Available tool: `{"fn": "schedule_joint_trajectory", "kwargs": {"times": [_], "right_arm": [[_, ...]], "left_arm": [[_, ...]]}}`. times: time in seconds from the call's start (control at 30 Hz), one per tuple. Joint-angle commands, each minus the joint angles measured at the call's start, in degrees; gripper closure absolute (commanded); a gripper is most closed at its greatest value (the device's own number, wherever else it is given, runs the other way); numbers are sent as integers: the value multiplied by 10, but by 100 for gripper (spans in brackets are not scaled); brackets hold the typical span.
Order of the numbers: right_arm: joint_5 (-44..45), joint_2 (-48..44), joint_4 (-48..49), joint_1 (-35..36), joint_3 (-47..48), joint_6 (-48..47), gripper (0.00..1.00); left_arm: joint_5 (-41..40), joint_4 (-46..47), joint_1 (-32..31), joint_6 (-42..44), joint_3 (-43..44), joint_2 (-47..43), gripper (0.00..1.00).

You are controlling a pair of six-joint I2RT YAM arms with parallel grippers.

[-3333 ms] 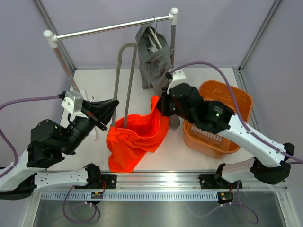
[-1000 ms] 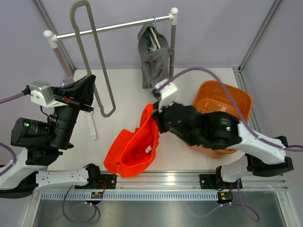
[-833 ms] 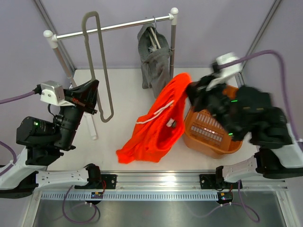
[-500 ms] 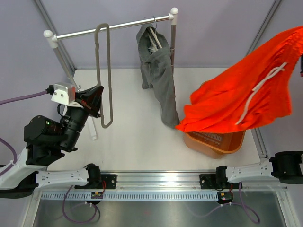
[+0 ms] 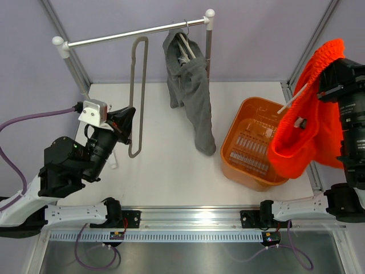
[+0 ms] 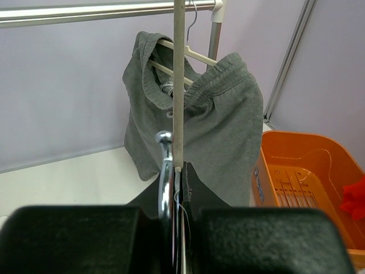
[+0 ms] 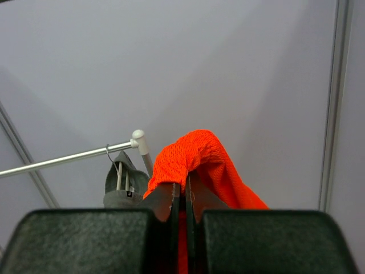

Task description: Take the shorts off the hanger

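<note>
My left gripper (image 5: pixel 129 117) (image 6: pixel 178 181) is shut on an empty grey hanger (image 5: pixel 137 85) (image 6: pixel 179 85), held upright beside the rail (image 5: pixel 131 34); its metal hook (image 6: pixel 165 171) sits between the jaws. The grey shorts (image 5: pixel 191 91) (image 6: pixel 199 120) hang from a white hanger on the rail's right end. My right gripper (image 5: pixel 328 85) (image 7: pixel 183 191) is raised high at the far right. It is shut on the orange-red shorts (image 5: pixel 305 128) (image 7: pixel 199 154), which hang down over the right edge of the orange basket (image 5: pixel 248 142).
The rail's right post (image 5: pixel 209 45) stands close behind the grey shorts. The orange basket (image 6: pixel 308 165) sits on the white table (image 5: pixel 165 171) right of centre. Grey walls and metal frame bars (image 5: pixel 311 40) enclose the back and sides.
The right arm has swung the orange-red shorts from the table up and to the far right, above the basket. The left arm has carried the empty hanger rightwards along the rail.
</note>
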Motion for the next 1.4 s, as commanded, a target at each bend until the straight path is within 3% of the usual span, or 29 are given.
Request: {"fn": "schedule_joint_trajectory", "kwargs": {"times": [0.0,0.1,0.23,0.47,0.6,0.83,0.93,1.03,1.13,1.23,1.37], "right_arm": [[-10,-7,-49,-19,-16,47,100],[-41,0,-174,-89,-9,173,100],[-91,20,-270,-205,7,257,100],[-267,58,-468,-536,39,458,100],[-353,59,-517,-651,19,568,100],[-409,44,-585,-677,-76,672,100],[-424,16,-593,-677,-181,711,100],[-437,-14,-597,-677,-238,733,91],[-453,-37,-602,-677,-301,743,89],[-482,-54,-608,-677,-327,754,74],[-488,-74,-619,-677,-350,755,37]], "left_arm": [[21,20,1,-11,3,9,100],[26,17,1,-14,4,13,100],[30,9,1,-17,6,17,100],[28,-13,0,-25,6,11,100],[17,-32,1,-31,4,1,100],[-2,-98,1,-72,24,-5,100],[5,-139,1,-98,32,-3,100],[31,-191,1,-124,45,8,100],[67,-244,1,-148,66,20,100],[110,-292,1,-166,87,27,100],[175,-338,1,-186,107,33,100]]}}
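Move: The right hand holds the orange shorts high over the bin they are bound for: the orange basket's middle is about 8 cm ahead, level sideways and some 57 cm below. From that hand, the grey shorts hang some 20 cm farther out, 26 cm left and 36 cm lower; the rack's near post is roughly 28 cm ahead, 20 cm left and 39 cm lower. From the left hand, the basket lies about 7 cm ahead, 42 cm right and 40 cm down. Down by about 35 cm, the right hand carries the orange shorts to the basket, first swinging forward and somewhat right, then dropping steeply as the wrist tips down some 50 degrees; near the bottom the fingers open to about half and let go. The left hand keeps its pinch on the bare hanger, sinking and late on drawing back a little while tipping down. ##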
